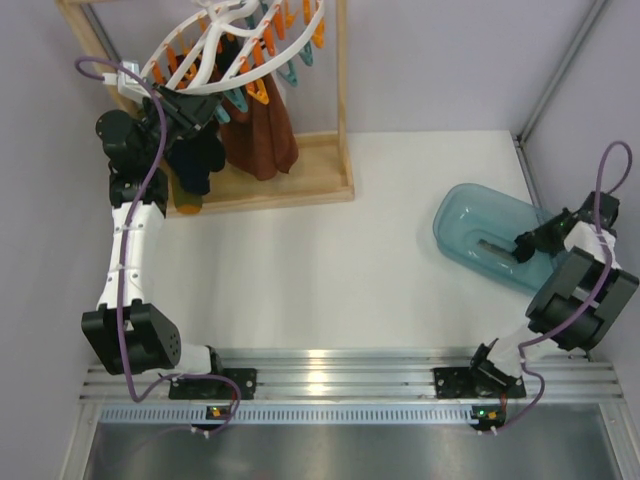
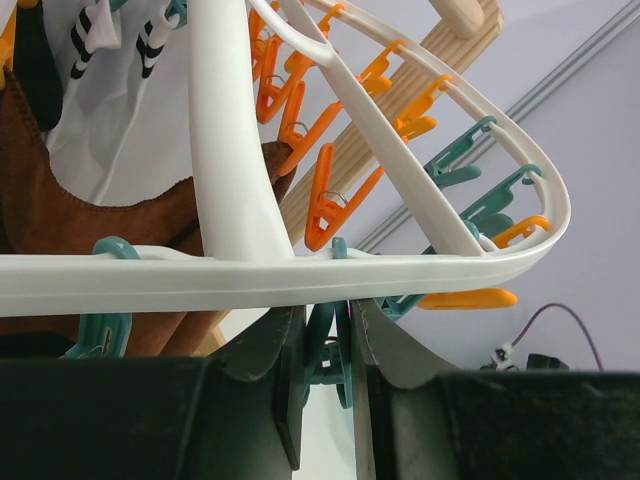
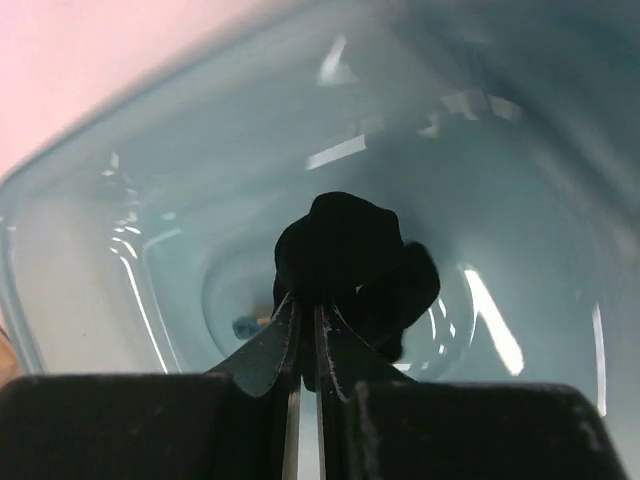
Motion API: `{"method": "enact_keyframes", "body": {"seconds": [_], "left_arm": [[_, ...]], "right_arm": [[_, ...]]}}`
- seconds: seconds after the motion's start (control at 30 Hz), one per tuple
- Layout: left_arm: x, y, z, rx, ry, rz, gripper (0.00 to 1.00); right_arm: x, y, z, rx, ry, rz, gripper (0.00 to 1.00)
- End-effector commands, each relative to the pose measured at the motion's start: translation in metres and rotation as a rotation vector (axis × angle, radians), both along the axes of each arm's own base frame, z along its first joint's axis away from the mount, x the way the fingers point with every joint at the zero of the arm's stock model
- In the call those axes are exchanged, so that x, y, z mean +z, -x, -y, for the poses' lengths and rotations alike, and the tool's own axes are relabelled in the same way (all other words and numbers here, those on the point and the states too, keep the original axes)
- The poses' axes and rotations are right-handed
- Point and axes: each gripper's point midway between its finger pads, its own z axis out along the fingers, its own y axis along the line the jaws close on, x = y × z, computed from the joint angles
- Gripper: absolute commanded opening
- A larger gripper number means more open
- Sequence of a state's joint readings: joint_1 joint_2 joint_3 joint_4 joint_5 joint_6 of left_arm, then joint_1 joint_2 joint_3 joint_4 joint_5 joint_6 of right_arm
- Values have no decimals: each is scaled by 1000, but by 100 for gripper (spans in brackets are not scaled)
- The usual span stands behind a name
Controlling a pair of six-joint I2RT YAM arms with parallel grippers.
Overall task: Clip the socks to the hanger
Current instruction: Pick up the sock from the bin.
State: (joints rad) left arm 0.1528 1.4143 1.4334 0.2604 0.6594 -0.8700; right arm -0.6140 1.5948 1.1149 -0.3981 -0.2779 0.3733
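Note:
The round white hanger (image 1: 240, 45) hangs from the wooden frame at the back left, ringed with orange and teal clips. In the left wrist view its rim (image 2: 250, 275) crosses just above my left gripper (image 2: 330, 325), which is shut on a teal clip (image 2: 322, 348) below that rim. A black sock (image 1: 195, 160) hangs under that gripper (image 1: 205, 112) in the top view. At the right, my right gripper (image 3: 310, 305) is shut on another bunched black sock (image 3: 345, 250) inside the blue tub (image 3: 150, 200). In the top view that gripper (image 1: 520, 248) reaches into the tub (image 1: 470, 215).
Rust-brown cloths (image 1: 260, 140) hang from the hanger beside the black sock, over the wooden frame's base (image 1: 300, 185). A white cloth with black stripes (image 2: 120, 120) also hangs there. Orange clips (image 2: 330, 210) crowd the rim. Grey walls stand close on both sides.

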Motion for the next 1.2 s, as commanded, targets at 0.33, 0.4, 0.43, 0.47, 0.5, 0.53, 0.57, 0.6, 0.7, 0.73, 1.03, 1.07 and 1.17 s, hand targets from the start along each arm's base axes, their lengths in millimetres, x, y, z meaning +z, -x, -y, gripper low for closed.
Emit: {"method": "enact_keyframes", "body": {"seconds": [0.33,0.4,0.43,0.47,0.5,0.53,0.57,0.6,0.7,0.73,1.03,1.07,1.17], "left_arm": [[2,-7,-15,67,45,-3,0],[2,-8,-14,62,47,-6,0],[1,-9,-15,63,48,-8,0],[2,-8,-14,62,47,-6,0],[1,-8,-14,62,48,-8,0],[1,-9,-14,63,48,-7,0],[0,-10,-14,63,50,-11,0],[0,-10,-15,65,52,-12,0],[0,-11,-14,66,52,-17,0],[1,-11,-15,68,49,-14,0],[0,-11,-15,71,43,-16,0],[-1,-12,-15,72,42,-18,0],[0,-11,-15,73,36,-12,0]], "right_arm": [[-9,3,-75,-246,-554,75,2],[3,-14,-76,-208,-557,108,0],[7,-19,-82,-183,-560,109,0],[8,-25,-83,-167,-560,113,0],[18,-32,-87,-139,-575,139,0],[22,-37,-92,-120,-587,152,0],[26,-44,-91,-111,-589,181,0],[27,-46,-91,-128,-617,186,0],[12,-47,-83,-123,-572,157,19],[9,-45,-77,-127,-549,147,19],[46,-54,-34,40,-171,230,60],[58,-55,-32,164,-35,255,59],[96,-64,-59,590,236,355,65]]}}
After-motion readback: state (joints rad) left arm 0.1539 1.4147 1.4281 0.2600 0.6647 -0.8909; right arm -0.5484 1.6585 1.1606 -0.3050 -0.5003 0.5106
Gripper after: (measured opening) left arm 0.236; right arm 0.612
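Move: My right hand, fingers already shut on the black sock, is low over the right half of the bin; the sock sits about 2 cm left and 1 cm back of my fingertips, some 2 cm lower. The bare floor in the bin's left part is some 15 cm to my left, 6 cm ahead, 7 cm below. The grey strip on the bin floor lies about 10 cm left and 2 cm back. From my left hand the sock is some 75 cm right, 8 cm back, 38 cm lower. Still holding the black sock, I dip my right hand back, left and down, about 5 to 7 cm each way, then swing it forward and up towards the bin's left part, rolling it some 30 degrees so its left side rises. There I open my fingers, let go of the sock, and draw back right, a little forward and up, mostly unrolling the wrist. ##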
